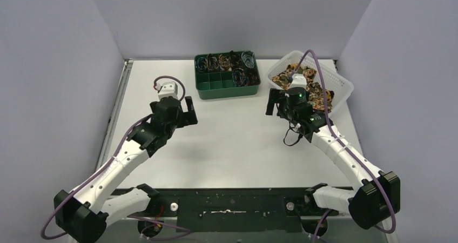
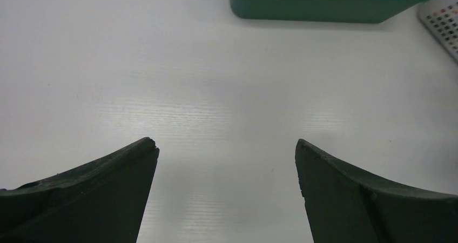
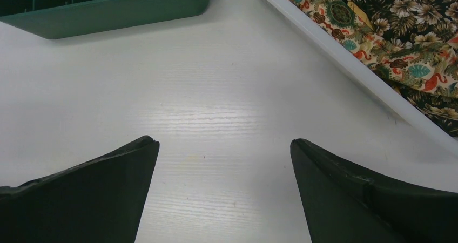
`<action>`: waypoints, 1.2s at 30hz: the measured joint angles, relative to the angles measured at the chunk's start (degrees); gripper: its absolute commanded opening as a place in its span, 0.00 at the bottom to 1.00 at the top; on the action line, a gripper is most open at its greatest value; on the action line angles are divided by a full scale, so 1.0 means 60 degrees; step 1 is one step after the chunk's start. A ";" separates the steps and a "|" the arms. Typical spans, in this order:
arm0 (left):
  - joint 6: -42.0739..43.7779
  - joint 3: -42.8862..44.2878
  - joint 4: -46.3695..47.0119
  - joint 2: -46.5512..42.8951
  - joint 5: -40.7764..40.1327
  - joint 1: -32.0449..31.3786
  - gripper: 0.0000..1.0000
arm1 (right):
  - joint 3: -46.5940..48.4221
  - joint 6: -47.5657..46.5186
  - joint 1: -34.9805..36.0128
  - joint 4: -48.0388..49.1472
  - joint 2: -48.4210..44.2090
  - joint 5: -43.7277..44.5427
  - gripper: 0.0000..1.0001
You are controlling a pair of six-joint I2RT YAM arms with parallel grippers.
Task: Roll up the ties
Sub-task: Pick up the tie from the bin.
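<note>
The ties (image 1: 309, 81) lie heaped in a white mesh basket (image 1: 339, 83) at the back right, busy floral fabric in brown, gold and black. In the right wrist view the ties (image 3: 402, 35) show behind the basket's white rim (image 3: 345, 65). My right gripper (image 1: 289, 100) hovers just left of the basket, open, with only bare table between its fingers (image 3: 224, 143). My left gripper (image 1: 174, 105) is open and empty over the table's left middle (image 2: 226, 146). Neither gripper touches a tie.
A green compartment box (image 1: 227, 75) stands at the back centre, with small coils and thin coloured loops in its back cells. Its wall shows ahead of both grippers (image 2: 324, 8) (image 3: 108, 11). White walls close in the table on three sides.
</note>
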 measured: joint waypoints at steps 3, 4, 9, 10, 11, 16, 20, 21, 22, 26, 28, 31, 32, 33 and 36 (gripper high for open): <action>-0.0029 -0.0004 0.0175 -0.0874 0.0040 0.0000 0.97 | 0.0160 -0.0106 0.0004 0.0015 -0.0015 -0.0138 1.00; -0.0025 -0.0004 0.0244 -0.1209 0.0033 0.0000 0.97 | 0.0178 -0.0135 0.0004 0.0015 -0.0033 -0.0171 1.00; 0.0036 -0.0160 0.0543 -0.2616 -0.0248 0.0000 0.97 | 0.0222 -0.0339 0.0004 0.0015 -0.0058 -0.0164 1.00; 0.0091 -0.0219 0.0521 -0.2772 -0.0302 0.0000 0.97 | 0.0244 -0.0375 0.0004 0.0011 -0.0058 -0.0142 1.00; 0.0135 -0.0266 0.0488 -0.2885 -0.0375 0.0000 0.97 | 0.0270 -0.0412 0.0004 0.0011 -0.0058 -0.0095 1.00; 0.0375 -0.0550 0.0255 -0.2903 -0.0809 0.0047 0.97 | 0.0867 -0.0492 -0.0601 -0.0069 0.0171 0.0084 1.00; 0.0608 -0.0991 0.0226 -0.2557 -0.0328 0.0747 0.97 | 0.2113 -0.0423 -0.2240 -0.0146 0.1104 -0.0291 0.99; 0.0652 -0.1184 0.0255 -0.2488 0.0069 0.1129 0.97 | 0.2393 -0.0419 -0.2597 -0.0138 0.1381 -0.0342 0.97; 0.0685 -0.1351 0.0244 -0.2404 0.0495 0.1599 0.97 | 0.2634 -0.0415 -0.2911 -0.0164 0.1650 -0.0375 0.95; 0.0699 -0.1854 0.0368 -0.2018 0.2324 0.3643 0.97 | 0.3504 -0.0346 -0.3971 -0.0357 0.2852 -0.0743 0.87; 0.0688 -0.1945 0.0364 -0.1869 0.3009 0.4295 0.97 | 0.3770 -0.0259 -0.4517 -0.0331 0.3508 -0.1180 0.85; 0.0688 -0.2000 0.0466 -0.1898 0.3727 0.4579 0.97 | 0.4091 -0.0084 -0.5125 -0.0313 0.4543 -0.1665 0.82; 0.0688 -0.2022 0.0535 -0.1945 0.3949 0.4590 0.97 | 0.4266 -0.0055 -0.5235 -0.0321 0.4907 -0.1756 0.81; 0.0688 -0.2033 0.0568 -0.1967 0.4051 0.4594 0.97 | 0.4444 -0.0047 -0.5278 -0.0346 0.5213 -0.1836 0.79; 0.0692 -0.2058 0.0659 -0.2011 0.4386 0.4605 0.97 | 0.5351 -0.0055 -0.5227 -0.0339 0.6415 -0.2109 0.78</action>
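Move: The ties lie heaped in the white bin, their middle about 18 cm ahead of my right hand, 16 cm to its right and 14 cm below. The middle of the bin's near long rim is some 12 cm ahead and 9 cm right, 11 cm lower; the green organizer stands about 20 cm ahead and 20 cm left, 14 cm lower. From my left hand the ties are roughly 22 cm ahead, 50 cm right and 14 cm below. After a brief hover I swing my empty right hand about 17 cm forward and 17 cm right, arching up over the bin's near rim and then sinking towards the ties, turning it some 20 degrees clockwise while the open fingers begin to narrow. Meanwhile my left hand lifts about 8 cm, then drops slightly below its start and ends some 8 cm farther left. ##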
